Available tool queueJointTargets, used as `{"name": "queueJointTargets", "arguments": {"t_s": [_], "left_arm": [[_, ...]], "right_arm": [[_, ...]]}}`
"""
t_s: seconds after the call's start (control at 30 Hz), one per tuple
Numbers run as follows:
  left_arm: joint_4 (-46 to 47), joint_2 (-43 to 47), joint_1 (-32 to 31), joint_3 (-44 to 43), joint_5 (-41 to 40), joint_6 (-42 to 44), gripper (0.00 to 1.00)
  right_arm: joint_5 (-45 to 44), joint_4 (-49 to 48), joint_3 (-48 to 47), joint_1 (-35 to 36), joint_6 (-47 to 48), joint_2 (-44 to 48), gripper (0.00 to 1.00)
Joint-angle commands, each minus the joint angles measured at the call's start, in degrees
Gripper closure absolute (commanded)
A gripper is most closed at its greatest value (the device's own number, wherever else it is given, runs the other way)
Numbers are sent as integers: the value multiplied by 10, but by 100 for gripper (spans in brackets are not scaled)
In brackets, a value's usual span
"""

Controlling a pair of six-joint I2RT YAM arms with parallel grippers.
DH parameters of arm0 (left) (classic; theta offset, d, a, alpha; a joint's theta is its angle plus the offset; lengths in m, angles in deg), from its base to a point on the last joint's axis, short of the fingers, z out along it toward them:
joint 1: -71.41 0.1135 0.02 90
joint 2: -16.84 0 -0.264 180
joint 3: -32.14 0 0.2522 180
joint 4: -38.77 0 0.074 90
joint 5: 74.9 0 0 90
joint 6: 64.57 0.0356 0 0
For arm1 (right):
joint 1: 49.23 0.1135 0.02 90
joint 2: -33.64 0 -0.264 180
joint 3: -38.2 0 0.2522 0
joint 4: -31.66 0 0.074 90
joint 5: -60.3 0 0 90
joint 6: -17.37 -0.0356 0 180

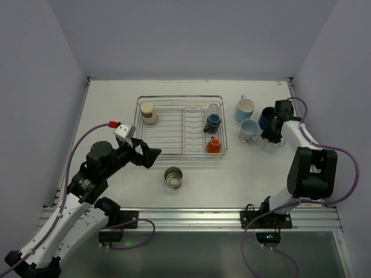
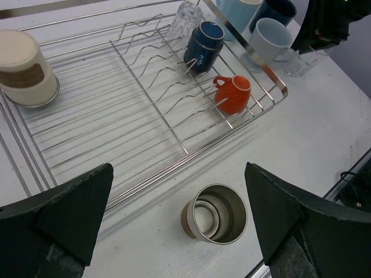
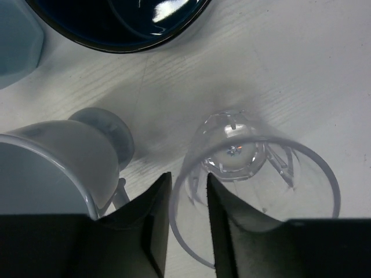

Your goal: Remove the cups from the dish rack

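The wire dish rack (image 1: 179,97) holds a cream cup (image 1: 149,112), a clear glass (image 1: 214,108), a small dark blue cup (image 1: 213,122) and a small orange cup (image 1: 214,145). A metallic cup (image 1: 173,177) stands on the table in front of the rack. My left gripper (image 2: 178,174) hovers wide open above the rack's front left corner, holding nothing. At the right, my right gripper (image 3: 188,179) straddles the rim of a second clear glass (image 3: 255,168) standing upright on the table. Its jaws are slightly apart, with a gap to the glass wall.
Right of the rack stand a light blue mug (image 1: 244,109), a pale blue mug (image 1: 250,130) and a navy mug (image 1: 266,117), close around the right gripper (image 1: 271,138). In the right wrist view the pale mug (image 3: 52,168) sits just left of the fingers.
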Motion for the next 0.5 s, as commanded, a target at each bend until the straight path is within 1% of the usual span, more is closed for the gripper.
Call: {"name": "queueJointTargets", "arguments": {"t_s": [0.0, 0.07, 0.1, 0.13, 0.23, 0.3, 0.33, 0.37, 0.47], "left_arm": [[-6, -8, 2, -6, -16, 13, 0], [-6, -14, 3, -8, -21, 12, 0], [-6, -15, 3, -10, -27, 11, 0], [-6, -17, 3, -10, -29, 9, 0], [-8, -28, 3, -16, -45, 8, 0], [-12, -35, 3, -29, -60, 5, 0], [-14, -45, 3, -36, -63, 2, 0], [-15, -51, 3, -52, -71, 1, 0], [-22, -80, 3, -79, -80, -15, 0]], "right_arm": [[11, -6, -10, 0, -6, 14, 64], [16, -6, -12, 1, -10, 27, 59], [22, -4, -13, 0, -13, 33, 52], [25, -1, -15, 0, -14, 37, 49], [34, 2, -15, 3, -17, 72, 48], [47, -1, -12, 4, -21, 120, 48], [61, -1, -8, 4, -23, 138, 45], [63, -6, -6, 5, -28, 179, 40], [114, -24, 20, 9, -39, 252, 33]]}}
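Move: The clear glass stands upright with its rim between the right fingers, its middle about 3 cm right of and 4 cm below that hand. From the hand, the grey-blue mug stands some 10 cm left and 3 ahead, the dark blue mug 9 ahead and 2 left, the light blue mug 13 ahead and 12 left, all slightly lower. From the left hand the glass lies roughly 53 cm right, 9 ahead and 20 below. The right fingers open, let go of the clear glass's rim, and rise about 10 cm, tilting up 20 degrees. ##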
